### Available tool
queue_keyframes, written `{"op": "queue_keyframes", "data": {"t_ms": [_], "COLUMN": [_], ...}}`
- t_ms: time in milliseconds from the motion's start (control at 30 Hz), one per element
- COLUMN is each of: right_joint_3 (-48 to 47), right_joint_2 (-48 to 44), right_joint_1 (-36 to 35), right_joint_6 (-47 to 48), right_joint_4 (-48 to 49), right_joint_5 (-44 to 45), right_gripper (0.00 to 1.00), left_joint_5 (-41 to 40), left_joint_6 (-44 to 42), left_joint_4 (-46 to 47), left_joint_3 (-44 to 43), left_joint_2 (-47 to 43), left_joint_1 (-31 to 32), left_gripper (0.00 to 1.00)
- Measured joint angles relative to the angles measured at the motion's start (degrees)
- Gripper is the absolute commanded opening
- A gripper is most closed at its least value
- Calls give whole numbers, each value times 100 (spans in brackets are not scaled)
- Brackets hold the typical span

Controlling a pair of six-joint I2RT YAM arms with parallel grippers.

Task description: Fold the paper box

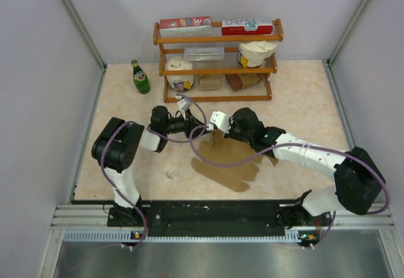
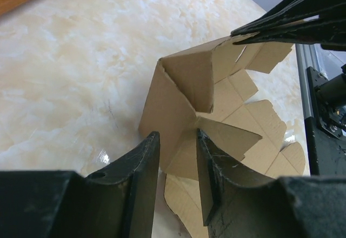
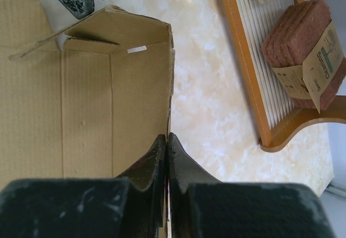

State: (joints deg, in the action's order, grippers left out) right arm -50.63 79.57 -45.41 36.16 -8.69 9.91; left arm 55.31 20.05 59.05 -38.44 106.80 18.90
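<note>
The paper box is a kraft-brown die-cut sheet lying mid-table, with one wall and end flaps raised at its far side. In the left wrist view the raised corner stands just ahead of my left gripper. That gripper's jaws are apart and straddle the folded edge, and a flap lies against the right finger. My right gripper is shut on the top edge of the raised wall. It shows again pinching the cardboard in the left wrist view. Both grippers meet over the box in the top view, the left beside the right.
A wooden shelf stands at the back, holding red-and-white cartons, rolls and brown scrub pads. A green bottle stands to its left. Grey walls close in both sides. Purple cables loop over the box.
</note>
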Motion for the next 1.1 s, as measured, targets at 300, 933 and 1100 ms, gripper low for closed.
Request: {"op": "queue_keyframes", "data": {"t_ms": [300,933,1100], "right_joint_3": [197,415,415], "right_joint_2": [0,2,2], "right_joint_1": [-120,-326,-326], "right_joint_6": [245,636,675], "right_joint_4": [352,872,890], "right_joint_5": [308,831,857], "right_gripper": [0,0,0], "left_joint_5": [151,433,640], "left_joint_6": [46,153,382], "left_joint_4": [221,605,793], "left_joint_3": [44,155,153], "left_joint_2": [61,131,269], "left_joint_1": [59,127,0], "left_gripper": [40,58,64]}}
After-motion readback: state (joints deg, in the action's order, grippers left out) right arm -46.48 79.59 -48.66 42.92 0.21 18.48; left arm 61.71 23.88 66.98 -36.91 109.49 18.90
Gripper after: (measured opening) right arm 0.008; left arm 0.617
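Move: The side flap on the folded-up cardboard wall stands just off my left fingertips, about 3 cm to their right, 2 cm back and roughly level. The wall's held top edge is 9 cm right, 3 cm back and 4 cm up; the flat cardboard lies 12 cm back, 7 cm right and 9 cm below. From my right hand, which pinches that edge, the flap is about 6 cm left, 1 cm ahead and 5 cm below. I ease my left hand back about 2 cm, turning it slightly clockwise and spreading the half-open fingers clearly wider so that they come astride the side flap. Meanwhile my right hand keeps its pinch on the wall's top edge, staying almost in place while its fingers tip up some 10 degrees. ##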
